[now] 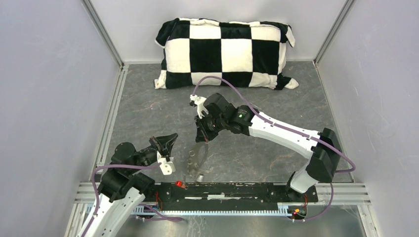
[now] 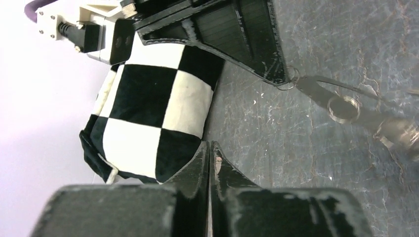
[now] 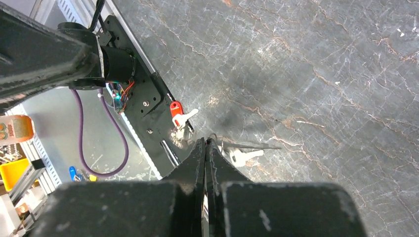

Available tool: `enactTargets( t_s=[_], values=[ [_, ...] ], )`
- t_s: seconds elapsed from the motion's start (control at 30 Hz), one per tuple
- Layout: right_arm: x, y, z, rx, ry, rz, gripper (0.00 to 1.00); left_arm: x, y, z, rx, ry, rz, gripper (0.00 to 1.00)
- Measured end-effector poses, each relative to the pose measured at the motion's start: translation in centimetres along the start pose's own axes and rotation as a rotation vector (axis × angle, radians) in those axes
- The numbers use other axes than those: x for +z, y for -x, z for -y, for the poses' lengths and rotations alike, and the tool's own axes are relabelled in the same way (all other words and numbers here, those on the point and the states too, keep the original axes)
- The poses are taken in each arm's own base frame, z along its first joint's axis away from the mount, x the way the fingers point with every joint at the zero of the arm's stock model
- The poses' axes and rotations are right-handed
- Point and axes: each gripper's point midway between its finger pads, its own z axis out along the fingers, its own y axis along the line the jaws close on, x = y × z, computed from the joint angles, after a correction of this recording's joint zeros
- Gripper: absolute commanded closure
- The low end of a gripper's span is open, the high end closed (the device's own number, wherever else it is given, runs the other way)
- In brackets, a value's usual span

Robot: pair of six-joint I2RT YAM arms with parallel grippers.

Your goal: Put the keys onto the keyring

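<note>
My right gripper (image 1: 202, 137) is shut on the top of the keyring (image 1: 198, 157), which hangs below it above the table with its grey metal pieces (image 2: 345, 109) dangling. In the right wrist view the fingertips (image 3: 205, 143) pinch a thin wire, and a silver key (image 3: 244, 157) hangs just beyond. A red-headed key (image 1: 180, 184) (image 3: 177, 110) lies on the black base bar at the table's near edge. My left gripper (image 1: 167, 143) (image 2: 210, 148) is shut with nothing in it, a short way left of the hanging ring.
A black-and-white checkered pillow (image 1: 226, 53) lies against the back wall. The black base bar (image 1: 237, 190) runs along the near edge between the arm bases. Aluminium rails (image 1: 111, 113) border the grey stone-patterned table on the left.
</note>
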Motion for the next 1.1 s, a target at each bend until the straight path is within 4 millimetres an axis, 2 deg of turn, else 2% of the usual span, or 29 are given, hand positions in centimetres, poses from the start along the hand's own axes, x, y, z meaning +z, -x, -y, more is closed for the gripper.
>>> enactTargets(
  t_s=[0.07,0.17,0.2,0.23,0.3,0.47,0.6,0.77,0.97,1.1],
  values=[
    [0.0,0.0,0.2,0.011,0.003,0.0,1.0,0.0,0.0,0.4,-0.002,-0.016,0.002,0.51],
    [0.0,0.4,0.2,0.011,0.012,0.012,1.0,0.4,-0.1,1.5,-0.086,-0.062,0.002,0.39],
    [0.0,0.5,0.2,0.011,0.013,0.014,1.0,0.7,-0.1,2.1,-0.191,-0.095,-0.003,0.33],
    [0.0,0.5,0.2,0.01,0.013,0.015,1.0,0.7,-0.1,2.1,-0.2,-0.097,-0.004,0.25],
    [0.0,0.6,0.2,0.007,0.012,0.021,1.0,1.1,0.1,2.6,-0.337,-0.126,-0.011,0.14],
    [-0.3,1.8,0.4,-0.007,-0.014,0.061,1.0,2.2,0.5,4.1,-0.682,-0.187,-0.046,0.09],
    [-0.9,3.4,0.7,-0.017,-0.054,0.123,1.0,2.8,1.3,4.5,-0.828,-0.213,-0.03,0.06],
    [-2.2,5.7,0.9,-0.025,-0.103,0.223,1.0,3.6,1.6,4.7,-0.922,-0.241,-0.027,0.05],
    [-3.1,7.8,0.6,-0.023,-0.135,0.32,1.0,5.5,1.7,3.2,-0.957,-0.214,0.014,0.07],
    [-3.1,8.3,0.0,-0.036,-0.151,0.352,1.0,6.9,1.4,2.2,-0.967,-0.191,0.032,0.14]
  ],
)
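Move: The keyring, a grey plate with keys on it, hangs from its small ring in the right fingertips. Its middle is about 8 cm below the right hand and 2 cm back, some 1 cm left. From the left hand that middle lies about 9 cm right, 3 cm back and 13 cm lower; the small ring is 9 cm right, 1 cm back, 5 cm below. The red-headed key lies 14 cm back, 2 cm right and 23 cm below the left hand. Still pinching the small ring, the right hand lifts the keyring about 7 cm and carries it some 5 cm forward. The empty left hand opens wide and tips down about 50 degrees as it goes right, dipping and easing back, then heads on right and forward with a slight rise, about 7 cm right overall, bringing one fingertip close beside the ring; contact can't be made out. ##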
